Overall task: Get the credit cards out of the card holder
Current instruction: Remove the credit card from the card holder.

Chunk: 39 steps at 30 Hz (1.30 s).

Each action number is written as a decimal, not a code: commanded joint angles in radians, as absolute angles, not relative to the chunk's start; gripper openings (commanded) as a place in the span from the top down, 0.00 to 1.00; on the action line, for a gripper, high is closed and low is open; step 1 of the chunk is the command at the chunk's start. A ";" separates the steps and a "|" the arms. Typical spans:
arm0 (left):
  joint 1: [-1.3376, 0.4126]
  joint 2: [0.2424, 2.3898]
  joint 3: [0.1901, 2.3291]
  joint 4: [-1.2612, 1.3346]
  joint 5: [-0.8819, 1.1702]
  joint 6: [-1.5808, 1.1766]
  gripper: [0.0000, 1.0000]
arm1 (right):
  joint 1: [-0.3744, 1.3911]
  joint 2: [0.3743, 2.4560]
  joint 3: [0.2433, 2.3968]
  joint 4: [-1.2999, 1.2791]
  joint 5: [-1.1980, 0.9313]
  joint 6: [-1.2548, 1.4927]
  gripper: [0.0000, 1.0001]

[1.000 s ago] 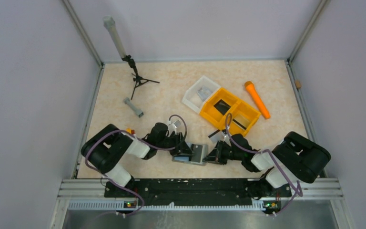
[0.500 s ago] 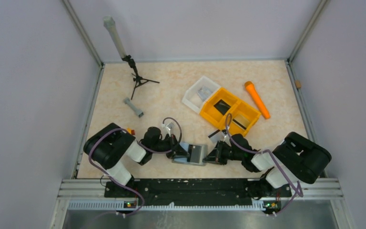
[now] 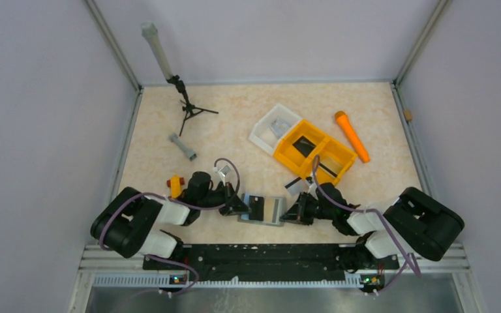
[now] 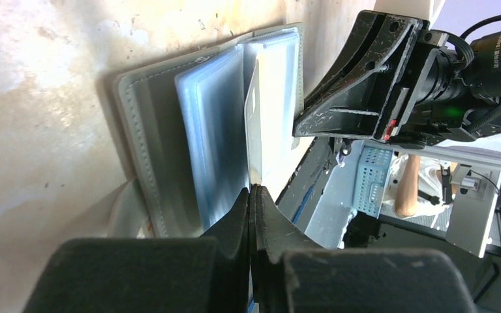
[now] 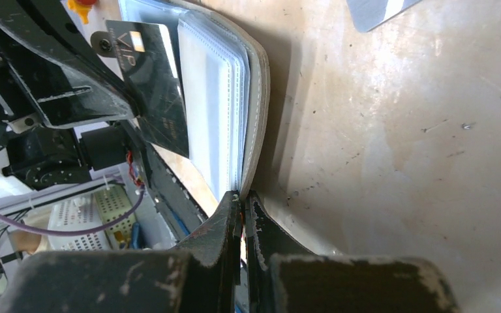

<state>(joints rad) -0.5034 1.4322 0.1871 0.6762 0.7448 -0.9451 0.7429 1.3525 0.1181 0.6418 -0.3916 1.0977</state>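
Observation:
The grey card holder (image 3: 271, 210) lies open near the table's front edge, between my two grippers. My left gripper (image 3: 242, 208) is shut on a black credit card (image 5: 154, 85), which sticks out leftward from the holder's clear sleeves (image 4: 214, 134). In the left wrist view that card (image 4: 253, 124) appears at a steep slant, pinched at my left gripper (image 4: 250, 190). On the opposite side, my right gripper (image 5: 242, 196) is shut on the holder's stitched right edge (image 5: 258, 98). Another pale card (image 5: 378, 10) lies on the table just beyond the holder.
An orange two-compartment bin (image 3: 292, 156) with dark cards in it stands behind the holder, against a clear tray (image 3: 261, 135). An orange microphone (image 3: 352, 135) lies at the back right. A small tripod (image 3: 188, 107) and a grey cylinder (image 3: 182, 147) are at the back left.
My left gripper has shut on the black card and drawn back to the left, sliding the card partly out of the holder. The right gripper has kept its hold on the holder's edge.

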 commanded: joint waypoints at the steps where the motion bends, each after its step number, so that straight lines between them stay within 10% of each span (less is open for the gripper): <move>1: -0.475 1.353 0.220 0.529 0.769 -0.838 1.00 | 0.730 1.340 0.128 0.638 -0.364 1.063 1.00; 17: -0.440 1.154 0.360 0.094 0.743 -0.686 1.00 | 0.730 1.300 0.178 0.514 -0.351 0.999 1.00; 27: -0.415 1.076 0.435 0.009 0.752 -0.679 1.00 | 0.730 1.102 0.272 0.205 -0.294 0.917 0.45; 39: -0.393 1.086 0.558 -0.056 0.776 -0.684 1.00 | 0.730 0.924 0.614 -0.308 -0.145 0.696 0.14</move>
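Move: Between the left fingertips is the left edge of the black credit card, its middle about 3 cm to the right and 1 cm below. The card holder's middle lies some 4 cm right and 3 cm below, with a beige card in it 7 cm right. Pinched at its right edge by the right hand, the holder has its middle about 7 cm left and 2 cm ahead of that hand; a silver card lies 10 cm ahead and 4 cm right. Keeping its pinch on the black card, the left hand first draws it about 1.5 cm left, then lifts it some 8 cm up and 3 cm forward, the fingers tipping up slightly. The right hand holds the holder's right edge meanwhile, then opens wide, lets go and rises about 9 cm, drifting 4 cm forward. ##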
